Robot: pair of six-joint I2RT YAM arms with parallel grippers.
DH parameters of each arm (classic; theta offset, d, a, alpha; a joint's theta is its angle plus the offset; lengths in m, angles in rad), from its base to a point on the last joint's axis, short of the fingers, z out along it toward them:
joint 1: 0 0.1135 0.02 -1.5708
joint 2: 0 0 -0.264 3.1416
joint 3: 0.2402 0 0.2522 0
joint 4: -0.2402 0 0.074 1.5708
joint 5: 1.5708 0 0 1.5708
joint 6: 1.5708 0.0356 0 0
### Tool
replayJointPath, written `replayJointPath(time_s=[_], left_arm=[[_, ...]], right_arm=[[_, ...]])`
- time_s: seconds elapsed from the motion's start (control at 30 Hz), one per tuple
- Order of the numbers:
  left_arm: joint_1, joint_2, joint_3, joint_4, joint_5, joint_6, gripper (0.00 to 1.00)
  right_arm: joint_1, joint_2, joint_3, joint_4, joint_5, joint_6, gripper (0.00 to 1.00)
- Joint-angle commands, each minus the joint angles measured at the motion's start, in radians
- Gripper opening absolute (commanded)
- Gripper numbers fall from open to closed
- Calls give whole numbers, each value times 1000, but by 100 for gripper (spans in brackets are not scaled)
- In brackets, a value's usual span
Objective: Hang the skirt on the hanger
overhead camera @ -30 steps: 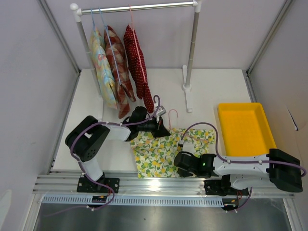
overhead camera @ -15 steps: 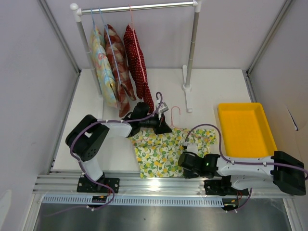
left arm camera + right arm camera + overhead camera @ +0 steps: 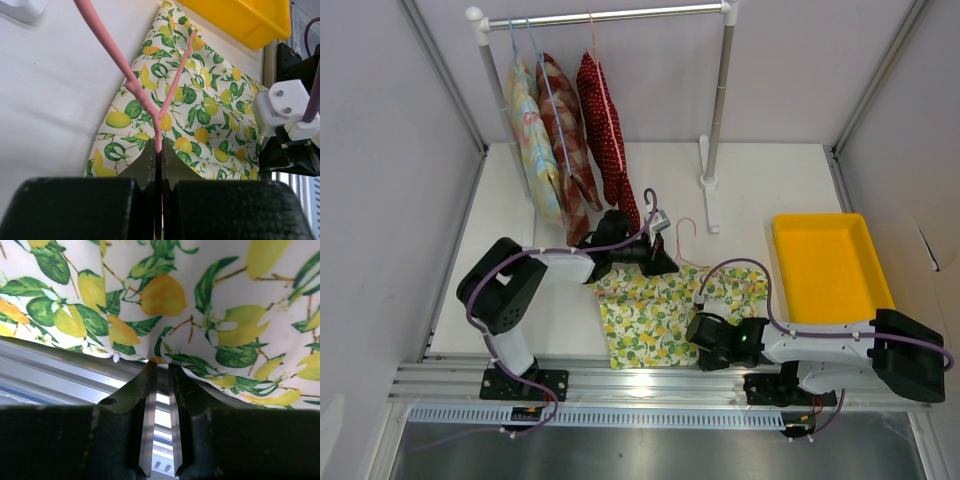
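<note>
The lemon-print skirt (image 3: 655,312) lies flat on the table near the front edge. The pink hanger (image 3: 682,235) lies over its far edge, hook pointing back. My left gripper (image 3: 658,263) is shut on the hanger's wire; in the left wrist view the pink wire (image 3: 115,52) runs from the closed jaws (image 3: 158,150) across the skirt (image 3: 205,120). My right gripper (image 3: 705,342) is at the skirt's near right hem. In the right wrist view its jaws (image 3: 161,365) stand narrowly apart, and the skirt's hem (image 3: 165,300) puckers between the tips.
A yellow tray (image 3: 790,232) sits at the right. A clothes rack (image 3: 720,100) stands at the back with light-blue hangers, a pastel floral garment (image 3: 532,140) and a red dotted garment (image 3: 605,140). The aluminium rail (image 3: 650,385) runs along the front edge.
The left gripper moved the hanger slightly back and to the right. The right gripper shifted a little right, then back left at the skirt's hem, which shifted a little.
</note>
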Motion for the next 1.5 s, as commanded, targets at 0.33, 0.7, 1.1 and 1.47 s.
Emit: replayJointPath(time_s=[0.33,0.7,1.1,1.47], left_arm=[[-68,-254,-26,28,-114,-35,0],[-143,-414,48,-170,-246,-20,0],[-243,-532,179,-367,-533,-63,0],[-364,-523,363,-548,-855,-114,0]], right_arm=[[-20,-50,-19,-1,6,-19,20],[-35,-180,14,-79,51,-42,20],[-110,-301,243,-226,121,-136,42],[-298,-410,776,-492,353,-289,77]])
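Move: The left hand holds the pink hanger by its neck, the hook standing about 7 cm ahead and 3 cm right of it; the lemon skirt's middle lies some 11 cm back, 3 cm right and 8 cm below. From the right hand, low at the skirt's near edge, the skirt's middle is about 11 cm ahead and 5 cm left, roughly level, and the yellow bin 23 cm ahead, 30 cm right. The left hand keeps its pinch on the hanger neck and lifts about 20 cm, easing back some 4 cm and turning about 20 degrees counter-clockwise to draw the skirt up off the table. The right hand waits low at the near edge, then climbs quickly some 27 cm and reaches 10 cm forward, opening wide as its fingers swing outward, ending clear of the cloth. ##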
